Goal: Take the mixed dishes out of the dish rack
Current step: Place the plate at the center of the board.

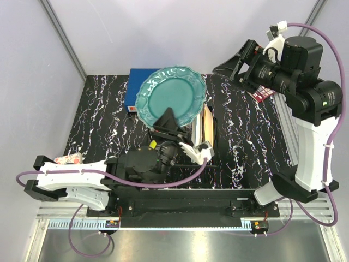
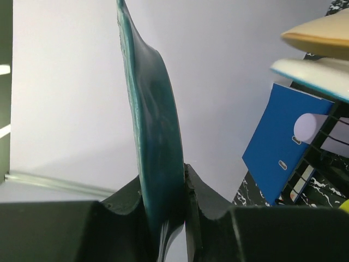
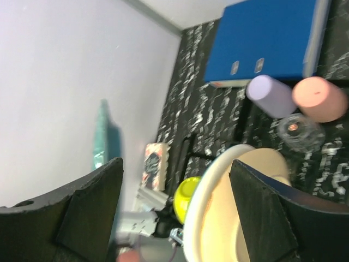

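Note:
My left gripper is shut on the near rim of the teal plate and holds it roughly flat above the table. In the left wrist view both fingers clamp the plate edge-on. The peach plate and a white plate stand in the black dish rack, which my left arm mostly hides. My right gripper is open and empty, high at the back right. Its view shows the yellow bowl, lilac cup, salmon-pink cup, clear glass and peach plate.
The blue binder lies at the back behind the rack and shows in the right wrist view. A small red-patterned item lies at the table's left edge, another at the right. Grey walls close in three sides.

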`<action>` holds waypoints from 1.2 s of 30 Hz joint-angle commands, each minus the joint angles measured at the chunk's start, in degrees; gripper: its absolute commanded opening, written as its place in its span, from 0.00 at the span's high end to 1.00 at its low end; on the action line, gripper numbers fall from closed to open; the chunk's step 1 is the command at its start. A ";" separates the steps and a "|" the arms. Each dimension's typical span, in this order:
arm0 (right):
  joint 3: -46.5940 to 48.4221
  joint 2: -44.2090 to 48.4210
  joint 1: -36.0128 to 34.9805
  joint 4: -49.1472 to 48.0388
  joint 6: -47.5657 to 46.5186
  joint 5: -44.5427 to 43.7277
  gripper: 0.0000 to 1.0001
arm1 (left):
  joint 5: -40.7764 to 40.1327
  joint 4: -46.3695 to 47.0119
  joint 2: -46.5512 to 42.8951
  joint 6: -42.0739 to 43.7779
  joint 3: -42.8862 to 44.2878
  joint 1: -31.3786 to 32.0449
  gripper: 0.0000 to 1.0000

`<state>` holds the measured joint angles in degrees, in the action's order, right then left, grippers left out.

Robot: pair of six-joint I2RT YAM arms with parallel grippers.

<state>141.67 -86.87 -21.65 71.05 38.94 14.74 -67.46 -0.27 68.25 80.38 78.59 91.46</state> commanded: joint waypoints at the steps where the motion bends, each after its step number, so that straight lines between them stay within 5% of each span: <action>1: 3.09 -0.84 0.64 -4.25 2.46 10.04 0.12 | 5.58 2.20 -0.31 1.80 1.83 0.12 1.00; 13: 0.46 -2.34 0.73 -5.66 3.43 21.81 0.14 | 6.99 1.24 2.59 0.83 4.12 -0.40 1.00; 23: -7.27 0.91 0.38 -1.97 0.35 20.94 0.17 | 7.69 4.23 4.08 2.50 6.66 -0.41 1.00; 36: -14.14 3.46 -0.32 -3.63 -0.44 23.40 0.38 | 10.68 5.63 4.61 3.12 5.79 0.47 1.00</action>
<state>127.98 -84.77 -21.37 69.52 39.90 35.48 -59.66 -2.96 74.13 80.58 81.84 91.55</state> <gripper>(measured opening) 0.631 0.242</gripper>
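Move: The left gripper still pinches the teal plate by its near rim, the plate's middle some 8 cm ahead, and is bringing it to the open right gripper, about 13 cm ahead, 22 cm right and 5 cm higher. From the right gripper, the teal plate's middle lies roughly 21 cm left, 5 cm back and 4 cm below. Far below, about 23 cm down and 6 cm back of it, stand the white plate, 10 cm left, and the beige plate, 6 cm left. Carry the teal plate about 5 cm right towards the right gripper, keeping the left pinch, dipping slightly and then rising partway, with a small clockwise turn. Bring the open right gripper left some 4 cm with a slight lift, turning it about 20 degrees counter-clockwise, then sink about 6 cm and draw back, tipping down, until its fingers straddle the plate's right rim; start closing them partway. ##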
